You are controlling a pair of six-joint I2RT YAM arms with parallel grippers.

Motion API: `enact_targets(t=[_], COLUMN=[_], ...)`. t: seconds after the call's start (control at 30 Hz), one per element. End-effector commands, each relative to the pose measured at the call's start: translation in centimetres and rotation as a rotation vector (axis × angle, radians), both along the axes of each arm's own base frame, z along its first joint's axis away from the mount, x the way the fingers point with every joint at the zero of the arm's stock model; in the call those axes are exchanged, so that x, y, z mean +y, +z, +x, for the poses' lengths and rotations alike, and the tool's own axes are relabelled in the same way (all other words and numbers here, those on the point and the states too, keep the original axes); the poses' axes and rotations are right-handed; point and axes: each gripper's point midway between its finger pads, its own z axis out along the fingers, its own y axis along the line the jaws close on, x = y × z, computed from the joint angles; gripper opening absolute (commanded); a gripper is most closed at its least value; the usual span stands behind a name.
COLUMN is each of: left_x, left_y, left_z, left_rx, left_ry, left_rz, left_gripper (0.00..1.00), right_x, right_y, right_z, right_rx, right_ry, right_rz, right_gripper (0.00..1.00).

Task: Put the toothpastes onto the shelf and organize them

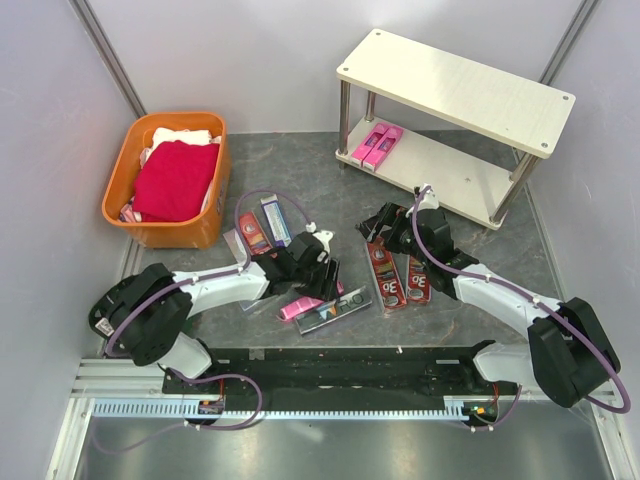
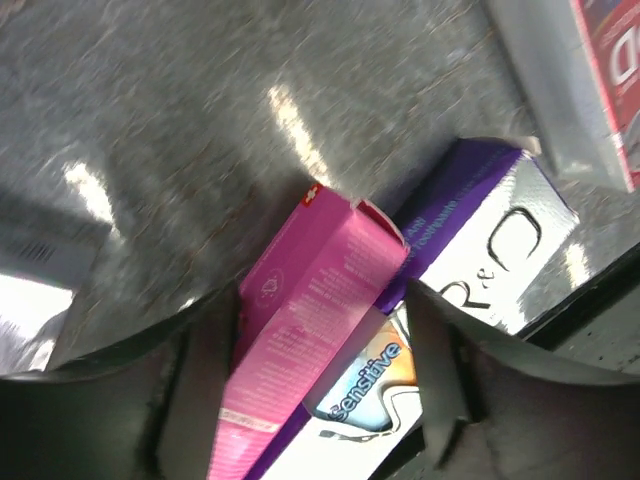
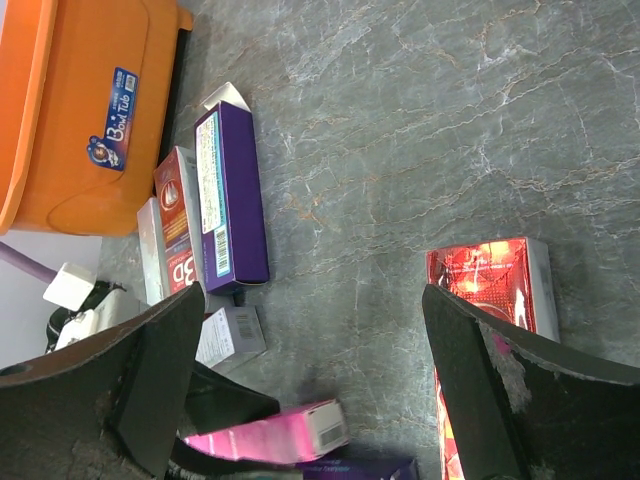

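Observation:
The shelf (image 1: 470,95) stands at the back right, with two pink toothpastes (image 1: 375,146) on its lower board. My left gripper (image 1: 320,278) is open, low over a pink carton (image 2: 310,310) that lies between its fingers (image 2: 200,380) beside a purple and white carton (image 2: 480,230). My right gripper (image 1: 383,222) is open wide and empty (image 3: 315,390), well above the table beside two dark red cartons (image 1: 385,275); one of them (image 3: 490,275) shows by its right finger. A dark red carton (image 1: 253,232) and a purple carton (image 1: 275,220) lie further left.
An orange basket (image 1: 150,215) with red and white cloths stands at the back left; it also shows in the right wrist view (image 3: 80,110). A silver-grey carton (image 3: 150,250) lies beside the dark red one there. White walls close in the table on three sides.

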Motion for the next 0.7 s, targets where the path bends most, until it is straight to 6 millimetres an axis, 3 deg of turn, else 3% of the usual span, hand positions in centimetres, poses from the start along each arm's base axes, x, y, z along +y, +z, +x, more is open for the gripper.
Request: enact_targets(t=[0.0,0.17,0.47,0.67], left_x=[2.8,2.4,1.6,2.1], left_y=[-3.6,-2.9,1.5,4.8], left_z=[0.0,0.8,3.0,5.0], left_rx=[0.029,0.008,-0.061,-0.101], left_ry=[0.067,0.094,0.129,0.151], left_rz=[0.175,0.162,0.07,-0.003], left_gripper=[0.59,0.45,0.31,0.24], right_x=[-0.1,-0.2,0.0,0.6], right_y=[0.8,0.8,1.3,2.0], right_z=[-0.1,-0.1,-0.3,-0.8], right_rx=[-0.031,-0.033,-0.044,-0.067], right_ry=[-0.003,-0.004,0.007,0.052], right_rz=[0.005,0.002,0.008,0.037], right_gripper=[0.98,0.98,0.98,0.98])
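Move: The pink toothpaste box already lies between the left hand's open fingers near its right-hand end; its middle is about 3 cm left, 2 cm back and 1 cm below. The purple-and-silver box lies alongside, roughly 4 cm back and 2 cm right of the hand. The nearer red box is some 12 cm right and 5 cm ahead, the silver box about 12 cm left and 1 cm ahead. From the right hand, the pink box is roughly 14 cm back, 12 cm left and 11 cm below. Forward, with a slight dip at first, the left hand closes its fingers across the far end of the pink box and pinches it by its long sides. It then keeps easing forward while drawing left and slightly up, ending some 3.5 cm from its start, the wrist turning just a little counter-clockwise. ##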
